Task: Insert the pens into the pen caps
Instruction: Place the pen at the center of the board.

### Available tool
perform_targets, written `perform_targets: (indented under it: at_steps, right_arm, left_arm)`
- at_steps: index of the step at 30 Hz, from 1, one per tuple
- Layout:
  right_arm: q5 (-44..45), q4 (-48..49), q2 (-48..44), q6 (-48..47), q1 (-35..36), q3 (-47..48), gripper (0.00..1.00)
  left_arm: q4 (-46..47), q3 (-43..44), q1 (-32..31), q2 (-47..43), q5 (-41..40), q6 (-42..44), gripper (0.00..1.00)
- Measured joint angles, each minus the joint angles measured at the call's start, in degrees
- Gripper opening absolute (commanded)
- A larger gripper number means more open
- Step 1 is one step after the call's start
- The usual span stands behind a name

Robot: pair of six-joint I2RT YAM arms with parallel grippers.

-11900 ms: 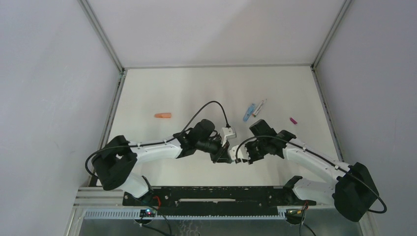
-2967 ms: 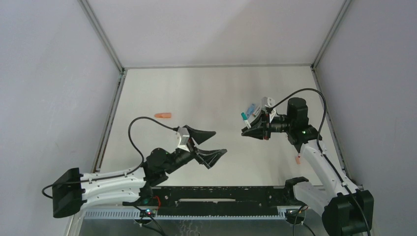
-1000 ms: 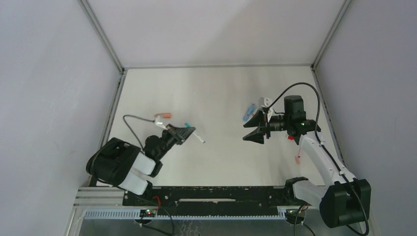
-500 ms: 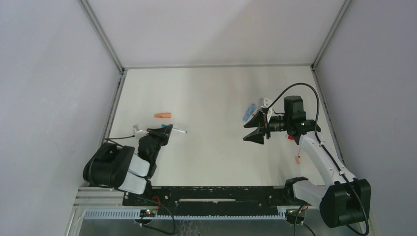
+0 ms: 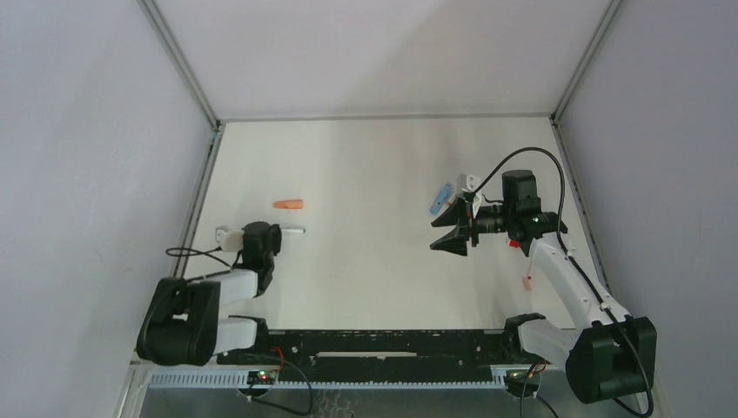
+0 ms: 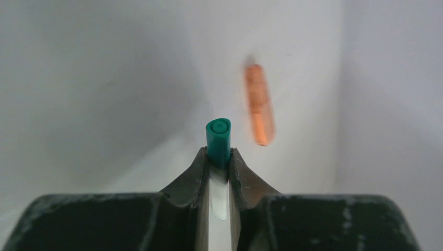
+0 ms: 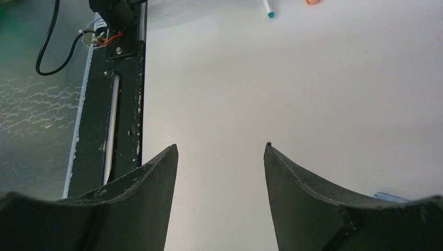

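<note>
My left gripper (image 5: 277,232) is low at the left of the table, shut on a white pen (image 5: 294,232) that points right. In the left wrist view the pen's teal cap (image 6: 218,137) sticks out past the fingertips, both fingers (image 6: 197,172) pressing on it, the white barrel between them. An orange box cutter (image 5: 288,205) lies just beyond, also in the left wrist view as the orange cutter (image 6: 259,107). My right gripper (image 5: 432,236) hovers open at the right with nothing between its fingers (image 7: 156,172). A light blue box cutter lies behind it.
A small salmon piece (image 5: 527,280) and a reddish one (image 5: 515,245) lie beside the right arm. In the right wrist view the black base rail (image 7: 125,99) runs along the left, and the teal-ended pen (image 7: 268,9) shows at the top. Grey walls enclose the table.
My left arm has folded back and swung its gripper left with the capped pen, close to the orange box cutter. The right arm has risen and opened its gripper.
</note>
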Motion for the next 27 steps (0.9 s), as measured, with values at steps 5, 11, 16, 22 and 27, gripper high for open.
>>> perform_targets:
  at_steps: [5,11,16,22,27]
  right_arm:
    - [0.00,-0.39,-0.07,-0.55,0.00,0.00,0.68]
    - [0.02,-0.42,-0.09,-0.76,0.00,0.00,0.68]
    - [0.04,-0.44,-0.11,-0.96,-0.02,0.00,0.68]
    - [0.46,-0.85,-0.46,-1.81,-0.61,0.00,0.68]
    - [0.70,-1.55,-2.43,-2.69,-2.86,0.00,0.68]
  left_arm:
    - [1.42,0.68,1.38,7.15,1.55,-1.81,0.21]
    - [5.73,3.17,1.75,12.59,2.99,-1.88,0.48]
    - [11.85,4.37,2.99,16.48,5.53,-1.77,0.52]
    - [15.34,4.04,4.02,16.59,10.69,-0.20,0.55]
    - [15.82,1.14,4.15,6.84,16.52,7.37,0.62]
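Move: The green-capped pen is still pinched in the left hand, just off the table; the bare spot it is going to lies some 4 cm below that hand, about 2 cm ahead and 2 cm to its right. The orange pen lies about 7 cm ahead of the left hand, 3 cm to the right and 4 cm down. From the idle right hand, the spot is roughly 13 cm ahead, 38 cm to the left and 20 cm below. The green-capped pen is lowered about 3 cm to the table in the left hand. Staying low, the hand slides some 4 cm forward as its fingers open and let go of the pen, then rises about 5 cm, drifting right and turning some 15 degrees clockwise with the fingers wide. ##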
